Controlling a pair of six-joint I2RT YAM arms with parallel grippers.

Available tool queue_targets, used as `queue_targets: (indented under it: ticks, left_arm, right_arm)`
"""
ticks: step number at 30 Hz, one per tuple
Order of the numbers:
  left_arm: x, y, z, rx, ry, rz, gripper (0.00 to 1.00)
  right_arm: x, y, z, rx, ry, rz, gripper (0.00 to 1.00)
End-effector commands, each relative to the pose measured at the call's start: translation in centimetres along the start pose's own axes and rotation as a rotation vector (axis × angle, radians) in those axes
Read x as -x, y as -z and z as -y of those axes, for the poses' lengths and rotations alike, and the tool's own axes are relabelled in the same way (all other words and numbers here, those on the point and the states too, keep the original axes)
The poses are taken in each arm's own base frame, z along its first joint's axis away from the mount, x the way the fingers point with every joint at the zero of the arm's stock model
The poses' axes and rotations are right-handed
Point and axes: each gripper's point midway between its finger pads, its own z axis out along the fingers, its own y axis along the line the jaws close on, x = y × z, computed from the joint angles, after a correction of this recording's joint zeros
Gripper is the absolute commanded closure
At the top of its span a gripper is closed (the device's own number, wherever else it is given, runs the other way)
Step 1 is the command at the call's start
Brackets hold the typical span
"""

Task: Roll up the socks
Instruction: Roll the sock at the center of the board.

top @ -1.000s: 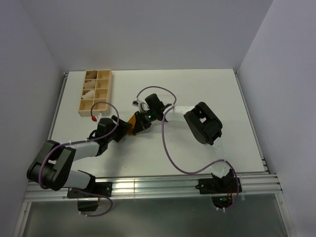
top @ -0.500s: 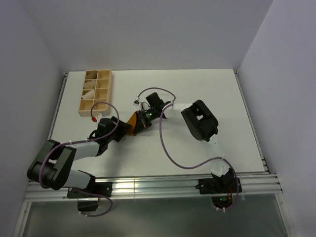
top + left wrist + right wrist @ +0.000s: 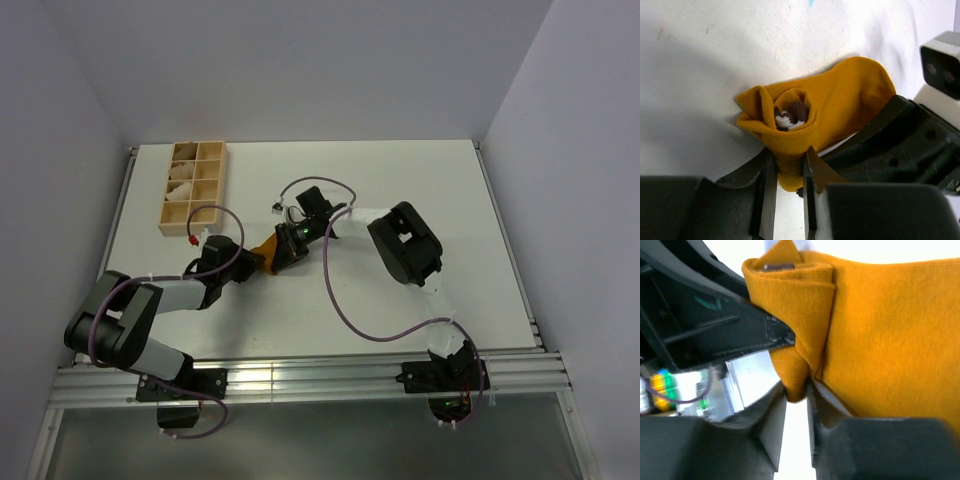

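The mustard-orange sock (image 3: 265, 250) lies mid-table between both grippers. In the left wrist view the sock (image 3: 845, 105) is rolled at one end, with dark brown and white cuff showing inside the coil. My left gripper (image 3: 786, 167) is shut on the lower part of that roll. My right gripper (image 3: 797, 389) pinches a fold of the sock (image 3: 890, 340) at its fingertips, from the opposite side. In the top view the left gripper (image 3: 250, 262) and right gripper (image 3: 277, 248) nearly touch over the sock, hiding most of it.
A wooden compartment box (image 3: 213, 166) stands at the back left, with pale cream bundles (image 3: 181, 183) in some cells. The right arm's purple cable (image 3: 340, 310) loops over the table's near middle. The metal rail (image 3: 320, 375) runs along the near edge.
My left gripper has closed from wide open onto the rolled end, and its arm has edged toward the sock. The right gripper has turned slightly and loosened a little.
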Motion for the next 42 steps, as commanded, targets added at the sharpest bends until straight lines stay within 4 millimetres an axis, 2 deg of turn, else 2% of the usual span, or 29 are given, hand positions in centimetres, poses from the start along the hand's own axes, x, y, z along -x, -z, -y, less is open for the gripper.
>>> queue_targets:
  ticks: [1, 2, 3, 4, 5, 6, 7, 8, 9, 10, 11, 12, 13, 14, 15, 16, 17, 19, 26, 33, 38, 42]
  left_arm:
    - [-0.5, -0.3, -2.1, 0.096, -0.012, -0.025, 0.87]
    - [-0.6, -0.3, -2.0, 0.098, -0.012, -0.028, 0.87]
    - [-0.6, -0.3, -2.0, 0.102, -0.013, -0.032, 0.87]
    - [-0.6, -0.3, -2.0, 0.102, -0.013, -0.034, 0.88]
    - [-0.7, -0.4, -1.8, 0.099, -0.014, -0.040, 0.88]
    - [-0.7, -0.4, -1.9, 0.104, -0.014, -0.043, 0.88]
    - [-0.8, -0.4, -1.8, 0.103, -0.017, -0.044, 0.88]
    - [-0.7, -0.4, -1.8, 0.103, -0.016, -0.046, 0.88]
    - [-0.8, -0.5, -1.9, 0.106, -0.016, -0.051, 0.88]
    - [-0.8, -0.5, -1.9, 0.107, -0.016, -0.051, 0.88]
    - [-0.8, -0.5, -1.8, 0.106, -0.017, -0.051, 0.88]
    - [-0.9, -0.5, -2.0, 0.114, -0.017, -0.054, 0.89]
    - [-1.1, -0.5, -1.8, 0.107, -0.016, -0.068, 0.88]
    - [-1.2, -0.5, -1.8, 0.109, -0.019, -0.072, 0.89]
    - [-1.2, -0.6, -1.8, 0.109, -0.019, -0.077, 0.89]
    - [-1.2, -0.6, -1.6, 0.104, -0.022, -0.080, 0.89]
    - [-1.3, -0.6, -1.6, 0.105, -0.022, -0.082, 0.89]
    - [-1.4, -0.5, -1.6, 0.105, -0.023, -0.087, 0.89]
    - [-1.6, -0.5, -1.4, 0.099, -0.023, -0.105, 0.89]
    - [-2.0, -0.5, -1.4, 0.098, -0.020, -0.124, 0.89]
    - [-1.9, -0.4, -1.3, 0.097, -0.020, -0.124, 0.89]
    - [-2.1, -0.5, -1.3, 0.093, -0.020, -0.133, 0.89]
  right_arm:
    - [-0.1, 1.6, 0.5, -0.130, 0.055, 0.039, 0.69]
    - [-0.6, 2.1, 1.4, -0.192, 0.060, 0.058, 0.63]
    - [0.6, 3.2, -0.2, -0.208, 0.128, 0.109, 0.56]
    - [0.9, 3.9, -0.2, -0.249, 0.155, 0.137, 0.53]
    - [0.6, 4.6, 0.8, -0.334, 0.165, 0.162, 0.50]
    - [1.7, 5.6, -0.9, -0.363, 0.247, 0.218, 0.44]
    - [1.9, 6.2, -1.2, -0.400, 0.278, 0.247, 0.41]
    - [1.2, 6.5, -0.9, -0.444, 0.297, 0.256, 0.39]
    - [2.3, 7.6, -0.4, -0.544, 0.359, 0.314, 0.34]
    - [2.5, 7.9, -2.1, -0.569, 0.425, 0.347, 0.32]
    - [1.9, 8.1, -1.8, -0.621, 0.453, 0.348, 0.30]
    - [3.0, 9.1, -2.0, -0.704, 0.526, 0.402, 0.28]
    - [2.7, 8.3, -3.0, -0.729, 0.571, 0.410, 0.26]
    - [2.1, 7.9, -3.0, -0.751, 0.626, 0.394, 0.25]
    - [2.8, 8.1, -3.6, -0.783, 0.693, 0.423, 0.24]
    - [2.2, 7.8, -3.5, -0.846, 0.724, 0.429, 0.23]
    - [2.8, 7.7, -4.2, -0.859, 0.789, 0.456, 0.21]
    - [2.7, 7.5, -4.1, -0.916, 0.830, 0.461, 0.20]
    - [2.8, 4.9, -5.9, -0.963, 0.989, 0.454, 0.18]
    - [2.1, 2.3, -5.2, -0.970, 1.052, 0.398, 0.19]
    - [1.7, 1.2, -5.0, -0.953, 1.072, 0.385, 0.21]
    - [1.5, 0.5, -3.9, -0.966, 1.079, 0.368, 0.21]
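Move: The rolled part of the sock is pinched between both hands' fingertips. Its middle is about 2 cm to the right hand's left and 1 cm ahead, at fingertip height. The flat toe lies about 6 cm ahead and 3 cm right of the right hand, 2 cm lower; the wooden tray is some 20 cm ahead and 20 cm left. From the left hand, the roll is right at the pads, about 1 cm ahead and 1 cm right. The right fingers open wide and let go of the roll, and the hand backs off about 5 cm to the right while rising some 6 cm, then swings back left over the roll's near side and sinks about 3.5 cm, its wrist turned some 80 degrees so the fingers point forward-left and down, open and short of touching. The left hand keeps its pinch on the roll low at the board, easing about 1 cm to the right. ##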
